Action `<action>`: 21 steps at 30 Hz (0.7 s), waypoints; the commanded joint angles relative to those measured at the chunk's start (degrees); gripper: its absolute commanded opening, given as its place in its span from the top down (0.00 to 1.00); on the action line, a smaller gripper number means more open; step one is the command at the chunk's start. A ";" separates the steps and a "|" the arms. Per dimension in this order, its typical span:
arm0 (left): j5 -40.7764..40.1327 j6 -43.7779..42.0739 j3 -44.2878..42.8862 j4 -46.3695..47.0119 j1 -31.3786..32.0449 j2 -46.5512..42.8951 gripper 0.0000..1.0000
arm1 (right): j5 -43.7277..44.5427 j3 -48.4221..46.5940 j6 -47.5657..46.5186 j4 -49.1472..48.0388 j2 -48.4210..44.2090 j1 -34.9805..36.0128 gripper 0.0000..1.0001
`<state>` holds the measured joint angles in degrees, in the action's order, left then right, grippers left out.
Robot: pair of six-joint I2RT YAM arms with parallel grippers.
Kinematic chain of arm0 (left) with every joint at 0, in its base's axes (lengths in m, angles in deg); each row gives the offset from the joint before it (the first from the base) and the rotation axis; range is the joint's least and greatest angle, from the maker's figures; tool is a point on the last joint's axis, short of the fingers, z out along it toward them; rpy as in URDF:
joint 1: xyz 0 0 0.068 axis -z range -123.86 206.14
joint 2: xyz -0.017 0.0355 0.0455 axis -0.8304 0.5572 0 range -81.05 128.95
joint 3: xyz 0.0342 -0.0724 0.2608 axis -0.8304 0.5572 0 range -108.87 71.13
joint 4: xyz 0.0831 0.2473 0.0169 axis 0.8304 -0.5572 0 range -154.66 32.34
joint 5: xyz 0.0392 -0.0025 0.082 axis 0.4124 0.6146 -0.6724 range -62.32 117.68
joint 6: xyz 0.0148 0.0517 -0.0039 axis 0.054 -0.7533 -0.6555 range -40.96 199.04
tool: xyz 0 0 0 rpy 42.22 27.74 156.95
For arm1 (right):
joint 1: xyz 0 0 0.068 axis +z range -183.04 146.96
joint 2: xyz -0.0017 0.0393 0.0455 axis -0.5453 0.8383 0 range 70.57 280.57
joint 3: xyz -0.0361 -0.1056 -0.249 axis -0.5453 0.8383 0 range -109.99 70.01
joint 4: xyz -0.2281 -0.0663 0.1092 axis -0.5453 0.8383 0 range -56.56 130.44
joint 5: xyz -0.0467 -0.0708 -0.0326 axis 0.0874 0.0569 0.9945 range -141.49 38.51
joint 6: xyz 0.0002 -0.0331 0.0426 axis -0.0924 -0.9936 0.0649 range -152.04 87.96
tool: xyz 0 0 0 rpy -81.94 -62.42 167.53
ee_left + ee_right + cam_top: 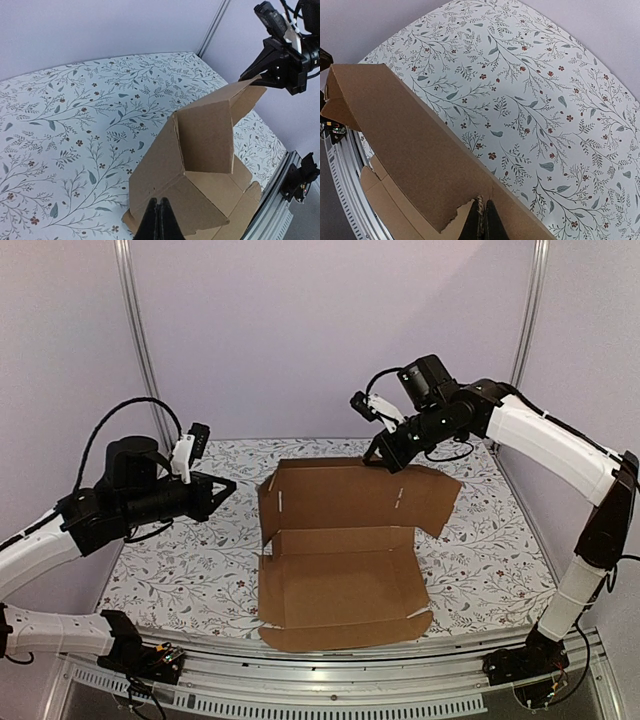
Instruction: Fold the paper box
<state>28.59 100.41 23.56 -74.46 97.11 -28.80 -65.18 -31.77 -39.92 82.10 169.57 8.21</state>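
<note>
The paper box (340, 560) is plain brown cardboard lying partly folded in the middle of the table. Its near panel lies flat, and its far panel (355, 495) with side flaps is lifted upright. My right gripper (380, 458) is shut on the top edge of that raised panel. In the right wrist view the corrugated edge of the paper box (405, 135) sits between the closed fingers of the right gripper (483, 201). My left gripper (228, 486) hovers left of the box, shut and empty. In the left wrist view the left gripper (158, 201) points at the left side of the paper box's raised panel.
A white cloth with a floral print (180, 560) covers the table. A metal rail (330, 665) runs along the near edge. Upright frame posts (140, 340) stand at the back corners in front of pale purple walls.
</note>
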 commanded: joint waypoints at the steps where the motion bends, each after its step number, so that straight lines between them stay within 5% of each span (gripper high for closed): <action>1: -2.37 1.54 1.14 4.21 -0.01 4.40 1.00 | 2.62 2.41 -1.41 -5.79 1.14 0.47 1.00; 7: -8.32 4.29 0.58 4.15 -0.38 12.37 1.00 | 3.31 4.57 -0.51 -7.51 2.89 1.05 1.00; 21: 1.87 9.77 3.32 10.88 -0.80 19.08 1.00 | 17.41 18.37 -6.87 -18.44 0.18 6.46 1.00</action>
<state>25.83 108.15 25.27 -66.31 96.65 -10.12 -53.34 -18.65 -44.70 67.00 171.34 12.84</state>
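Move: The box's left side flap is the part my closed left hand is going for: about 6 cm ahead, 5 cm to its right and 12 cm below. The raised panel's middle is some 25 cm right, 5 cm ahead and 9 cm below. My right hand already pinches that panel's far edge; the left side flap lies about 22 cm to its left, level fore-and-aft and 12 cm lower. The flat bottom panel is roughly 10 cm back from it, 3 cm left and 25 cm down. I bring my left hand down about 10 cm and forward some 5 cm, easing a little right at the end, so its shut fingertips come close against the left side flap, tipping down about 10 degrees as they go. Meanwhile my right hand keeps its pinch on the raised panel's edge and lowers it about 7 cm, rolling slightly. ##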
